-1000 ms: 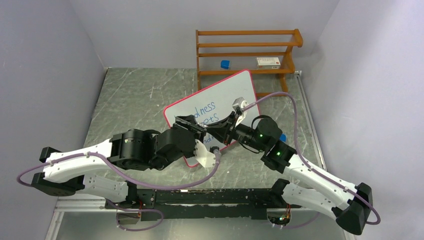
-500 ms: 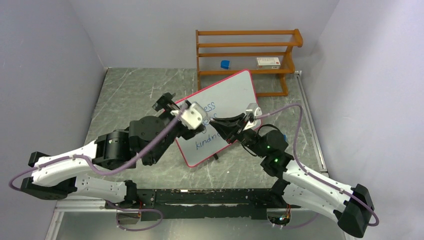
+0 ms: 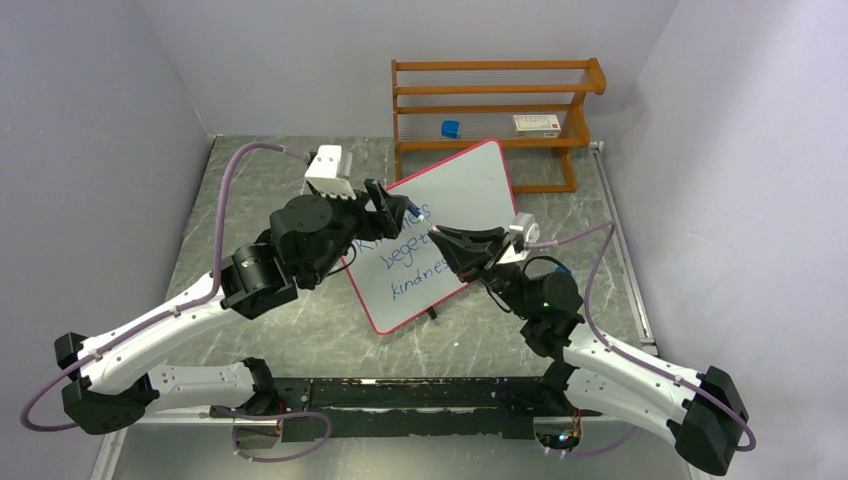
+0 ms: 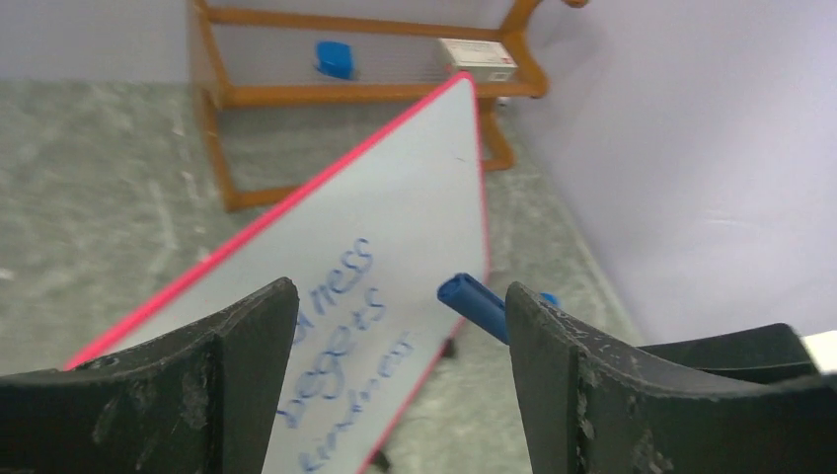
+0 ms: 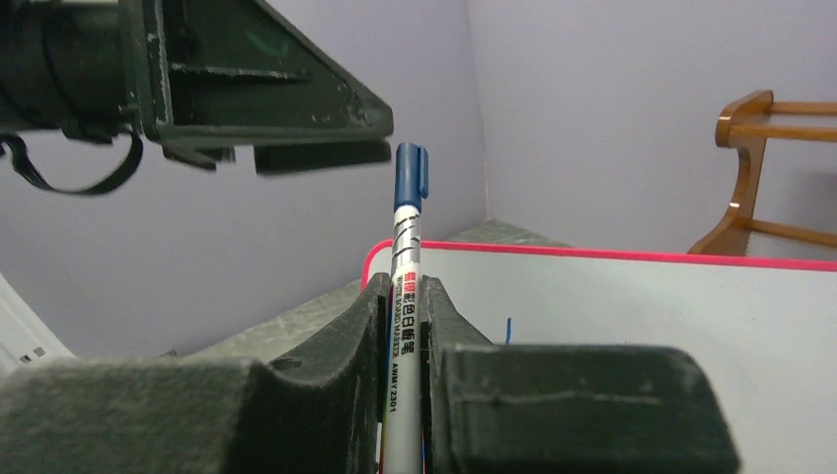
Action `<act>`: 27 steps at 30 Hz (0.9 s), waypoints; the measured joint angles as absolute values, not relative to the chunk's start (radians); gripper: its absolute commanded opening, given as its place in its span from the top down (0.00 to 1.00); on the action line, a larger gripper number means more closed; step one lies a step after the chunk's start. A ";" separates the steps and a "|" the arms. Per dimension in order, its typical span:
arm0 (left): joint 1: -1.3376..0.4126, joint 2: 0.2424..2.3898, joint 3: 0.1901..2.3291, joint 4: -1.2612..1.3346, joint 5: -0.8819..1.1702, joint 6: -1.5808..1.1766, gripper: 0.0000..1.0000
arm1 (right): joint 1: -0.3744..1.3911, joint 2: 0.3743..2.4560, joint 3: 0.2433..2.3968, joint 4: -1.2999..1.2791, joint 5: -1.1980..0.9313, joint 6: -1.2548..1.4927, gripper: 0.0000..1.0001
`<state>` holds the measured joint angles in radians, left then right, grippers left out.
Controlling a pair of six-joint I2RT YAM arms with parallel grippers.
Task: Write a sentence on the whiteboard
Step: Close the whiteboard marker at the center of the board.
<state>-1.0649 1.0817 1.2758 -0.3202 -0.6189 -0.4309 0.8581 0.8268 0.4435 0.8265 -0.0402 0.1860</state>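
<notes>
The whiteboard lies askew on the table, red-rimmed, and also shows in the left wrist view and the right wrist view. The sentence runs in blue cursive over three lines in its lower left part. My right gripper is shut on a white marker whose blue cap points at the left gripper. My left gripper hangs open over the board's left edge, with nothing between its fingers and the cap just off one fingertip.
A wooden rack stands at the back and holds a small blue block and a white box. A small blue object lies on the table right of the board. Purple walls close in on three sides.
The left gripper opened and drew back toward the rack, away from the right gripper and the marker. The lettering it covered now shows. The right gripper rose slightly and kept hold of the marker.
</notes>
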 measured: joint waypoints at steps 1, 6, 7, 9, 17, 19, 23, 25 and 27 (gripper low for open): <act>-1.055 1.077 1.250 -0.290 -0.597 -0.478 0.23 | 0.858 0.827 0.442 0.834 -0.037 0.184 1.00; -1.026 1.063 1.140 -0.159 -0.496 -0.678 0.28 | 0.858 0.827 0.434 0.877 -0.029 0.179 1.00; -1.023 1.065 1.130 -0.143 -0.484 -0.709 0.29 | 0.858 0.827 0.432 0.885 -0.029 0.179 1.00; -1.018 1.067 1.114 -0.110 -0.466 -0.767 0.31 | 0.858 0.827 0.430 0.894 -0.029 0.179 1.00; -0.999 1.058 1.012 0.051 -0.434 -0.939 0.42 | 0.858 0.827 0.430 0.908 -0.029 0.179 1.00; -0.994 1.061 1.003 0.077 -0.421 -0.968 0.44 | 0.858 0.827 0.428 0.909 -0.030 0.180 1.00; -0.985 1.063 0.982 0.135 -0.406 -1.008 0.52 | 0.858 0.827 0.427 0.912 -0.032 0.180 1.00; -0.981 1.063 0.969 0.167 -0.401 -1.023 0.58 | 0.858 0.827 0.425 0.917 -0.033 0.182 1.00; -0.978 1.063 0.956 0.194 -0.394 -1.036 0.63 | 0.858 0.827 0.422 0.918 -0.033 0.184 1.00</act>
<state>-0.9783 1.0634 0.9562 0.1936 -0.3939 -1.0359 0.8581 0.8272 0.4217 0.9184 -0.0334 0.1844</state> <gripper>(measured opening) 0.433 0.145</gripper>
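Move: Some 4 to 5 cm to the right of the left hand and about 2 cm lower, roughly level fore and aft, is the blue cap of the whiteboard marker. The right fingertips gripping the marker lie about 9 cm to its right, 3 cm back and 6 cm below; the whiteboard's middle is roughly 6 cm ahead, 5 cm right and 24 cm below. From the right hand the cap is about 4 cm ahead, 4 cm left and 4 cm above. Sliding right about 5 cm and easing slower as it goes, the left hand brings its open fingers around the marker's blue cap. Meanwhile it rolls some 40 degrees, left side dropping, tips slightly nose-down, and closes its fingers to about half their gap. The right hand keeps its grip on the marker almost in place, lifting it only about 1 cm. ##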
